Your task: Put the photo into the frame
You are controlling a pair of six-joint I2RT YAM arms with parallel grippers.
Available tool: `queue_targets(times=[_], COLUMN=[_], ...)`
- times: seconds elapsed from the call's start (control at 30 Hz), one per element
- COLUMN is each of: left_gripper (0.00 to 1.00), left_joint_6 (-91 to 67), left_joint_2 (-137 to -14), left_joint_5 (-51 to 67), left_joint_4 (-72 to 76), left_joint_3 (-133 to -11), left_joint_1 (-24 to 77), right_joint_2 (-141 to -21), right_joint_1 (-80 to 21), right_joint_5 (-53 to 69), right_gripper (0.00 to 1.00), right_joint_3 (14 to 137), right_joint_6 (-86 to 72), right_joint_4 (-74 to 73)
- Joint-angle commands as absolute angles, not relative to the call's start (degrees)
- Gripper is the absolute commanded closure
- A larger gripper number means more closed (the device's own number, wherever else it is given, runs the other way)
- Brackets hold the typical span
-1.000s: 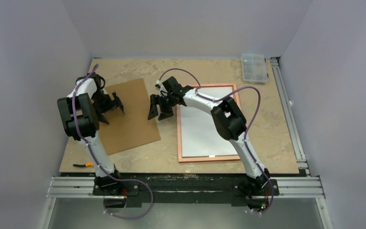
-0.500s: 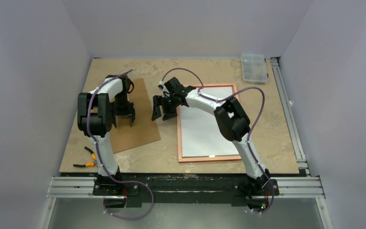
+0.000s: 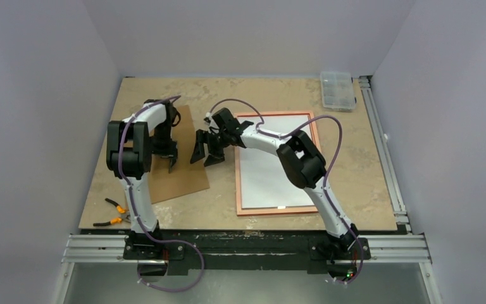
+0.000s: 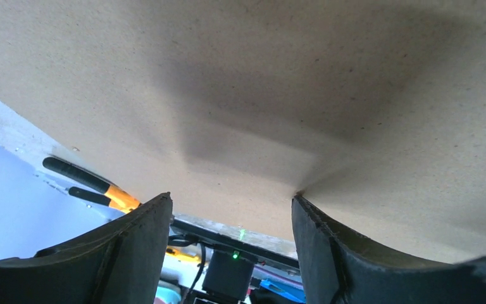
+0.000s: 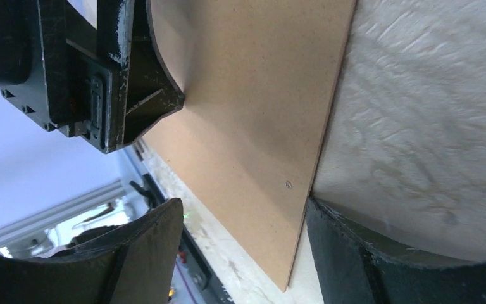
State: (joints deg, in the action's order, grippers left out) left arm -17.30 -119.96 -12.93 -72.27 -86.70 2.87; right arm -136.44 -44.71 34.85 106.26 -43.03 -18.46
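Observation:
The frame (image 3: 277, 211) lies flat right of centre, showing its copper-brown edge. A white sheet, the photo's (image 3: 272, 171) plain back, lies inside it. Left of it lies the brown backing board (image 3: 180, 171). My left gripper (image 3: 164, 158) stands down on the board, open, one fingertip touching its surface (image 4: 259, 95) and nothing between the fingers (image 4: 231, 196). My right gripper (image 3: 204, 158) hangs open at the board's right edge, and that edge (image 5: 253, 114) runs between its fingers (image 5: 243, 206). The photo's picture side is hidden.
Orange-handled pliers (image 3: 115, 212) lie at the table's front left, also in the left wrist view as pliers (image 4: 95, 187). A clear plastic box (image 3: 338, 90) stands at the back right corner. A metal rail (image 3: 383, 145) runs along the right edge. Walls close in on three sides.
My left arm has swung inward over the board, and its jaws have narrowed. The right gripper has shifted left to the board's right edge. The board has slid slightly left.

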Motion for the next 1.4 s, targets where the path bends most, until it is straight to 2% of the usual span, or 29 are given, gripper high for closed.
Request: queue_targets(times=[0.0, 0.17, 0.33, 0.83, 0.93, 1.1, 1.2, 1.27, 1.37], left_gripper=[0.31, 0.31, 0.31, 0.29, 0.22, 0.02, 0.00, 0.00, 0.00], left_joint_6=[-16.04, -14.76, -13.68, -11.32, -11.68, -12.63, -14.81, -17.83, -23.38], left_joint_2=[-121.98, -122.86, -123.12, -122.04, -122.16, -111.98, -102.38, -95.44, -82.12], left_joint_5=[-14.45, -13.76, -13.58, -14.16, -14.81, -12.10, -8.41, -5.31, 2.38], left_joint_4=[-72.08, -73.14, -73.56, -74.91, -76.38, -74.28, -73.04, -72.04, -68.01], left_joint_3=[-87.61, -88.42, -88.79, -92.38, -96.19, -97.30, -97.46, -96.48, -92.06], left_joint_1=[3.25, 3.62, 3.79, 6.93, 8.76, 8.83, 7.64, 5.95, 0.87], right_joint_2=[-136.94, -134.49, -134.33, -129.03, -126.69, -120.91, -120.06, -120.46, -120.80], right_joint_1=[-45.78, -45.03, -44.41, -40.16, -39.99, -41.69, -44.70, -47.17, -51.25], right_joint_5=[41.39, 44.97, 47.45, 49.33, 48.24, 40.37, 31.42, 26.38, 18.91], right_gripper=[0.31, 0.32, 0.33, 0.36, 0.36, 0.37, 0.36, 0.36, 0.35], right_joint_3=[99.42, 92.45, 89.25, 82.35, 82.97, 87.64, 92.52, 94.67, 95.91], right_joint_6=[-53.30, -63.17, -70.31, -82.95, -75.30, -46.37, -29.80, -24.12, -18.15], right_joint_4=[-3.81, 15.17, 27.83, 51.50, 41.99, 8.42, -8.16, -15.28, -18.82])
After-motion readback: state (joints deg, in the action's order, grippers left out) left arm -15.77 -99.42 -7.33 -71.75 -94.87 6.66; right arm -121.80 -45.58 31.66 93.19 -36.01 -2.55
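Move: The brown board lies under both hands: its middle is about 4 cm ahead of the left hand, 4 cm to its right and 2 cm below. From the right hand, whose lower finger is at the board's right edge, that middle is roughly 13 cm left, 2 cm ahead and 3 cm lower. The frame's middle is some 27 cm right of the right hand and 1 cm back. The pliers lie about 14 cm left of the left hand and 17 cm back. The brown board is nudged about a centimetre back and left, the right finger still against its right edge and the left fingertips still resting on top. Then both hands come free: the right rises some 9 cm, its fingers tilting up about 30 degrees and swinging back down, while the left opens wide, first sliding forward-right, then rising fast, about 13 cm in all, fingertips swinging forward. ##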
